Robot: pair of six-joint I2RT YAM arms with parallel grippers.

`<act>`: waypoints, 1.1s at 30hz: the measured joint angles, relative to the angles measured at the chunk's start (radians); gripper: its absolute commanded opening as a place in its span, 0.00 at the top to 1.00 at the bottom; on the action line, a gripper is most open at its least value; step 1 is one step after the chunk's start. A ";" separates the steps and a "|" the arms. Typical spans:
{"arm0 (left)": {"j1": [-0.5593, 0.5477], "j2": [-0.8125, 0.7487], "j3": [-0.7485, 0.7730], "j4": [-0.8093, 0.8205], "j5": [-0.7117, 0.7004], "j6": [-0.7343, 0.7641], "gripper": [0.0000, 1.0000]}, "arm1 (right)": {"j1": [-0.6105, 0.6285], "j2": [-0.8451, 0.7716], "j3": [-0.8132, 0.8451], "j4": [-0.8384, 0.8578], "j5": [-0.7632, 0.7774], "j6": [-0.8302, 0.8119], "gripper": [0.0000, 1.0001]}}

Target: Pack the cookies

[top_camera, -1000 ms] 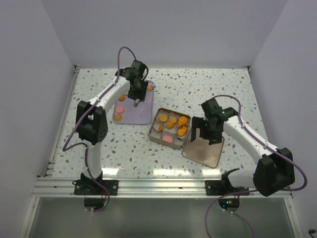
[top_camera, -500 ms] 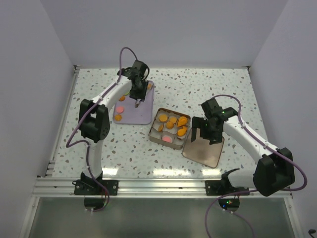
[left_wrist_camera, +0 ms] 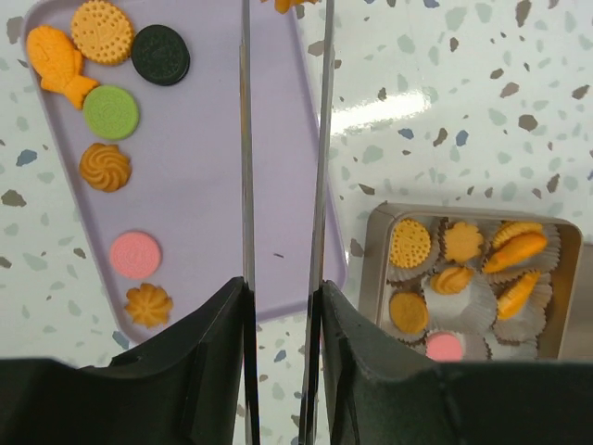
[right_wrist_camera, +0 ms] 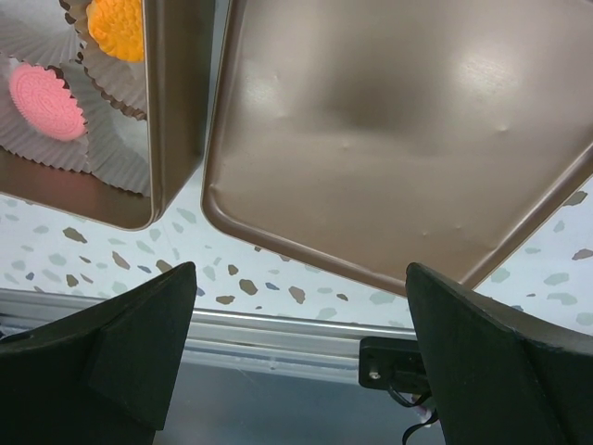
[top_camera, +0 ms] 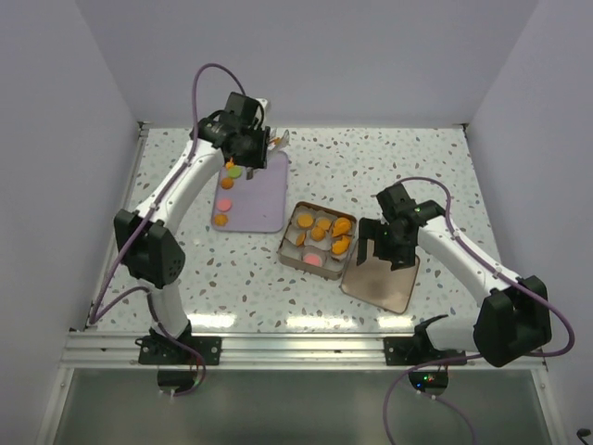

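Note:
Several cookies lie on the lilac tray [left_wrist_camera: 199,185]: an orange fish shape [left_wrist_camera: 57,69], a black round [left_wrist_camera: 159,54], a green round [left_wrist_camera: 111,111] and a pink one [left_wrist_camera: 135,255]. My left gripper [top_camera: 274,140] hangs high over the tray's far end. Its long thin blades are shut on an orange cookie [left_wrist_camera: 287,5], which shows only at the frame's top edge. The metal tin [top_camera: 284,248] holds more cookies [top_camera: 320,232] in paper cups. My right gripper [right_wrist_camera: 306,371] stands open and holds nothing, above the tin's lid [right_wrist_camera: 398,139].
The lid [top_camera: 382,278] lies flat to the right of the tin, touching its corner. Grey walls close in the speckled table on three sides. An aluminium rail [right_wrist_camera: 278,329] runs along the near edge.
My left gripper closed on an orange cookie and rose from the tray, swinging toward the tray's far end. The right arm has not moved.

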 measured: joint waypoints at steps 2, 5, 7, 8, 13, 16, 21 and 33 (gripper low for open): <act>0.000 -0.087 -0.053 0.001 0.006 -0.001 0.69 | 0.000 0.001 0.000 0.001 -0.002 -0.001 0.01; 0.000 -0.231 -0.164 0.002 0.018 0.000 0.69 | 0.000 0.006 0.000 0.007 -0.016 -0.003 0.01; 0.000 -0.340 -0.264 0.010 0.036 0.005 0.69 | 0.000 0.010 0.000 0.013 -0.020 -0.002 0.01; 0.000 -0.391 -0.315 0.005 0.048 0.010 0.69 | 0.000 0.010 0.000 0.016 -0.023 -0.002 0.01; -0.012 -0.597 -0.557 -0.002 0.109 0.022 0.69 | 0.000 0.010 -0.002 0.024 -0.021 -0.006 0.01; -0.028 -0.664 -0.668 -0.010 0.140 0.022 0.69 | 0.000 0.010 -0.002 0.023 -0.015 -0.013 0.01; -0.055 -0.734 -0.785 -0.021 0.195 0.021 0.69 | 0.000 0.012 -0.012 0.024 -0.021 -0.018 0.01; -0.138 -0.896 -0.866 -0.039 0.247 -0.009 0.69 | 0.000 0.043 -0.032 0.053 -0.048 -0.023 0.01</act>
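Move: The left gripper already holds the tongs, an orange flower cookie pinched in their tips roughly 5 cm ahead, 6 cm right and 7 cm below the hand. The box of paper cups has its middle about 16 cm back, 17 cm right and 16 cm below; the purple tray lies almost straight under the hand, centred 1 cm back and 2 cm left. From the right hand, the box is some 6 cm ahead and 13 cm left. Bring the left gripper back about 25 cm, off the purple tray's far end, drawing the cookie in the tongs towards the left side of the box. Arch up some 4 cm first, then sink about 7 cm as you come back, finishing almost level. Turn the wrist roughly 20 degrees, mostly clockwise, so the tips swing towards the cups, and keep the same squeeze on the tongs. ##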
